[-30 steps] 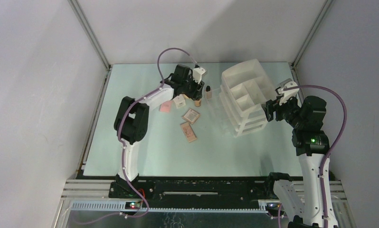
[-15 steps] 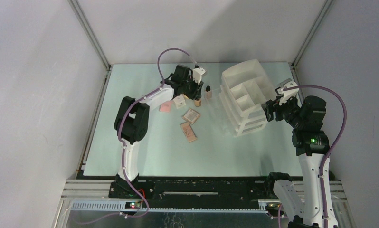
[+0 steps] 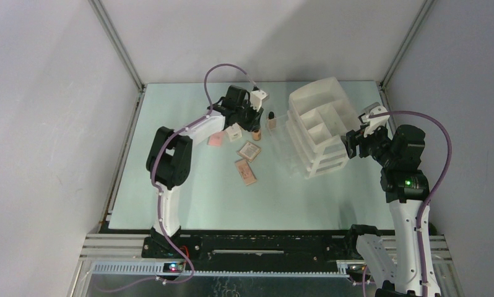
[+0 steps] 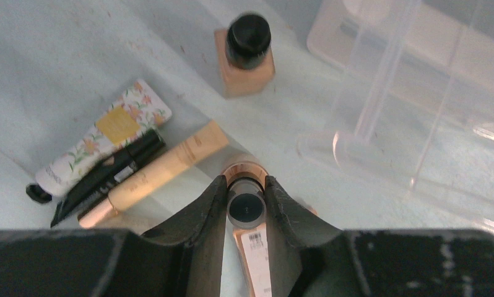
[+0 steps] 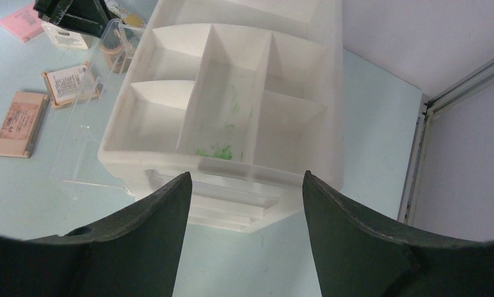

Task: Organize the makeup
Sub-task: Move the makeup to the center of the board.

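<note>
In the left wrist view my left gripper (image 4: 245, 182) is shut on the black cap of an upright beige bottle (image 4: 245, 209), one finger on each side. From above, that gripper (image 3: 252, 120) stands over the bottle (image 3: 256, 132) at the back middle of the table. A second beige black-capped bottle (image 4: 247, 52) stands just beyond it. A floral tube (image 4: 105, 145), a black pencil-like tube (image 4: 108, 176) and a beige tube (image 4: 164, 164) lie to the left. My right gripper (image 5: 241, 185) is open and empty, just short of the white drawer organizer (image 5: 232, 105).
Two flat palettes (image 3: 249, 150) (image 3: 245, 171), a pink flat piece (image 3: 215, 140) and a small white box (image 3: 234, 132) lie near the left gripper. A clear drawer (image 4: 405, 124) sticks out of the organizer (image 3: 319, 127) toward the bottles. Walls enclose the table.
The left gripper's jaws have closed in onto the bottle's cap. The right arm has not moved.
</note>
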`<state>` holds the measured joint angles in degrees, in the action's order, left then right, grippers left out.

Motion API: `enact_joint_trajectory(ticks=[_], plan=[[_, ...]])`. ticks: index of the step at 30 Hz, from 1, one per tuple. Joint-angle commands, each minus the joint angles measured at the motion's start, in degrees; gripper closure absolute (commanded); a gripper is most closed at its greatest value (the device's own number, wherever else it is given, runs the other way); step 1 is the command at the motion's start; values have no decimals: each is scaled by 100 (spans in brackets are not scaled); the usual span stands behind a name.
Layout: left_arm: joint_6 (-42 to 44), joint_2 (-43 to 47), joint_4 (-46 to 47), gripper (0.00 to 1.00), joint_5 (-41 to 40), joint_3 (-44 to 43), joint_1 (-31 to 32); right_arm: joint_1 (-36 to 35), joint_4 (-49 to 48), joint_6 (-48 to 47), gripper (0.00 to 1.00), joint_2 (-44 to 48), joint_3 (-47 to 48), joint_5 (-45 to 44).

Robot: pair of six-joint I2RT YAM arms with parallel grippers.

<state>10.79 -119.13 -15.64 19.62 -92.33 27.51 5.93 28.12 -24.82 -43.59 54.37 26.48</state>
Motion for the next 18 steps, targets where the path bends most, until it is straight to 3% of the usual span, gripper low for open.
enact_joint_trajectory(ticks=[1, 11, 18], plan=[[255, 759, -128, 68, -63, 431, -53, 14, -52, -75, 26, -7, 4, 26], [556, 1294, -150, 63, -268, 1259, -123, -33, -60, -79, 26, -35, 4, -20], [514, 1323, -127, 38, -345, 1326, -129, -15, -65, -76, 26, -18, 4, -20]])
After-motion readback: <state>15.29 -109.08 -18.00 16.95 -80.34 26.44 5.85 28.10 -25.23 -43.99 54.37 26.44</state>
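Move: The left fingers already hold the small round foundation bottle by its cap. The powder compact it is taken towards lies about 6 cm back and 3 cm left of this hand, some 7 cm lower. The white box is about 9 cm left and 1 cm ahead of the hand, the square bottle roughly 5 cm ahead and 5 cm right. From the idle right hand the compact is some 12 cm ahead, 35 cm left and 27 cm below. With the round bottle's cap still pinched, the left hand drags the bottle back and to the left, level, against the near powder compact, travelling about 6 cm in all. It slows to a stop beside the compact, then the fingers open clear of the cap and let the bottle go. ##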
